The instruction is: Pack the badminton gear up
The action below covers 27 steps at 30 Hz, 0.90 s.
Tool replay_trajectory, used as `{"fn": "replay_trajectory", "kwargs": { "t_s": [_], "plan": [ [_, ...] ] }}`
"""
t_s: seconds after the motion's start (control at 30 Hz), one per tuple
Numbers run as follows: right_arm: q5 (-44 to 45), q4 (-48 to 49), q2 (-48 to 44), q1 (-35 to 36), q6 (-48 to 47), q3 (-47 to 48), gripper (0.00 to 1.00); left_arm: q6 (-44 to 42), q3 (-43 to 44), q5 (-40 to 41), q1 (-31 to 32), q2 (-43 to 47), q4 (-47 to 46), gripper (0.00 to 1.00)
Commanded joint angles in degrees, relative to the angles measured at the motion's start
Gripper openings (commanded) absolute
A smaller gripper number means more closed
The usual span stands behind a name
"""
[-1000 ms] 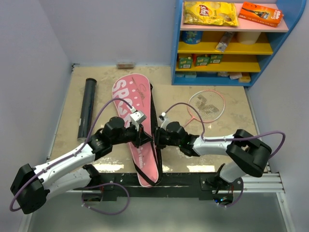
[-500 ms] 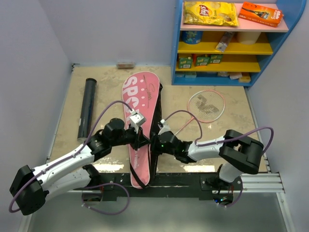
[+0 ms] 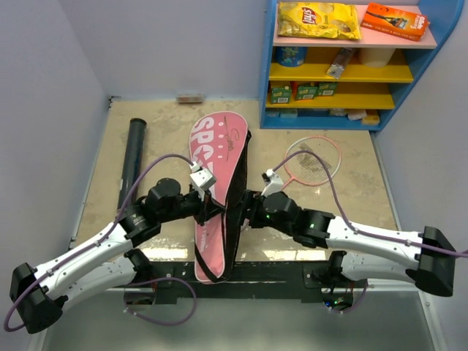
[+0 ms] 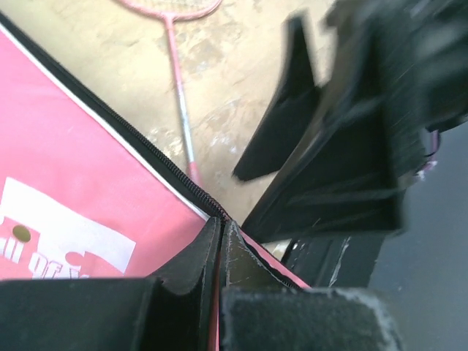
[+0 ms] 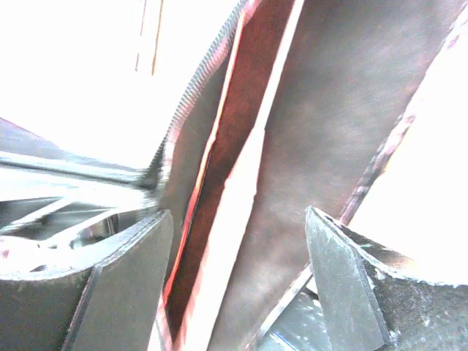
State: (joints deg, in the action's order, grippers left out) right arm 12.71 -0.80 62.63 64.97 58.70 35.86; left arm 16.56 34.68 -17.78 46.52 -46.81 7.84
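Note:
The pink racket-shaped bag (image 3: 208, 157) lies lengthwise in the middle of the table, its black zip edge facing right. My left gripper (image 3: 218, 212) is shut on that zip edge (image 4: 186, 183), the fingers (image 4: 197, 256) pressed together over the fabric. My right gripper (image 3: 247, 216) stands open just right of the bag. Its fingers (image 5: 124, 285) are wide apart, and the bag's dark edge (image 5: 241, 146) runs between them untouched. A pink-framed racket (image 3: 313, 161) lies flat to the right; its shaft (image 4: 179, 110) shows in the left wrist view. The long black tube (image 3: 131, 162) lies at the left.
A blue shelf unit (image 3: 267, 66) with yellow shelves stands at the back right, with a yellow snack packet (image 3: 318, 20) and an orange box (image 3: 395, 20) on top. A small object (image 3: 190, 97) lies by the back wall. Walls close in on both sides.
My right gripper has opened and let go of the bag's edge, and the right arm has stretched out rightward. The bag's top has swung to the right. The left gripper keeps its hold.

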Motion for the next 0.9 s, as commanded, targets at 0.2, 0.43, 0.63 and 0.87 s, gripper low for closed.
{"fn": "replay_trajectory", "kwargs": {
  "t_s": [0.2, 0.43, 0.63, 0.87],
  "plan": [
    [11.73, -27.41, 1.25, -8.08, -2.97, 9.58, 0.74, -2.15, 5.93, 19.87, 0.23, -0.56, 12.2, 0.0],
    [15.67, -27.67, 13.21, -12.14, -1.31, 12.38, 0.72, -1.61, 6.98, 25.78, 0.15, -0.13, 11.68, 0.0],
    [17.43, -28.73, 22.26, -15.4, 1.33, 15.9, 0.73, -2.67, 6.55, 24.73, 0.15, 0.84, 10.54, 0.0],
    [18.93, -31.19, 30.17, -17.68, 3.09, 20.21, 0.73, -3.02, 4.52, 23.23, 0.15, 3.21, 9.57, 0.0]
  ]
}}
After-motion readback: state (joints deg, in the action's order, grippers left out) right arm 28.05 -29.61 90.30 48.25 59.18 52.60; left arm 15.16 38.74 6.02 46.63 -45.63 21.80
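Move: The loose racket's thin shaft lies about 12 cm ahead of the right hand, 12 cm to its right and 14 cm below; its head is some 29 cm ahead and 30 cm right. The half-standing bag's middle is about 8 cm ahead, 6 cm left and 9 cm below, with the packed racket's grip inside it roughly 5 cm ahead, 5 cm left and 6 cm below. From the left hand the shaft is about 12 cm ahead, 20 cm right and 18 cm down. The bag, its zip edge still pinched in the left fingers, is drawn left about 6 cm and forward 4 cm, dipping slightly, the wrist turning some 20 degrees counter-clockwise. The right hand leaves the bag's open mouth, lifts briefly, then swings right, forward and down about 11 cm each way to the loose racket's shaft, rolling and turning clockwise with its fingers still wide open. ##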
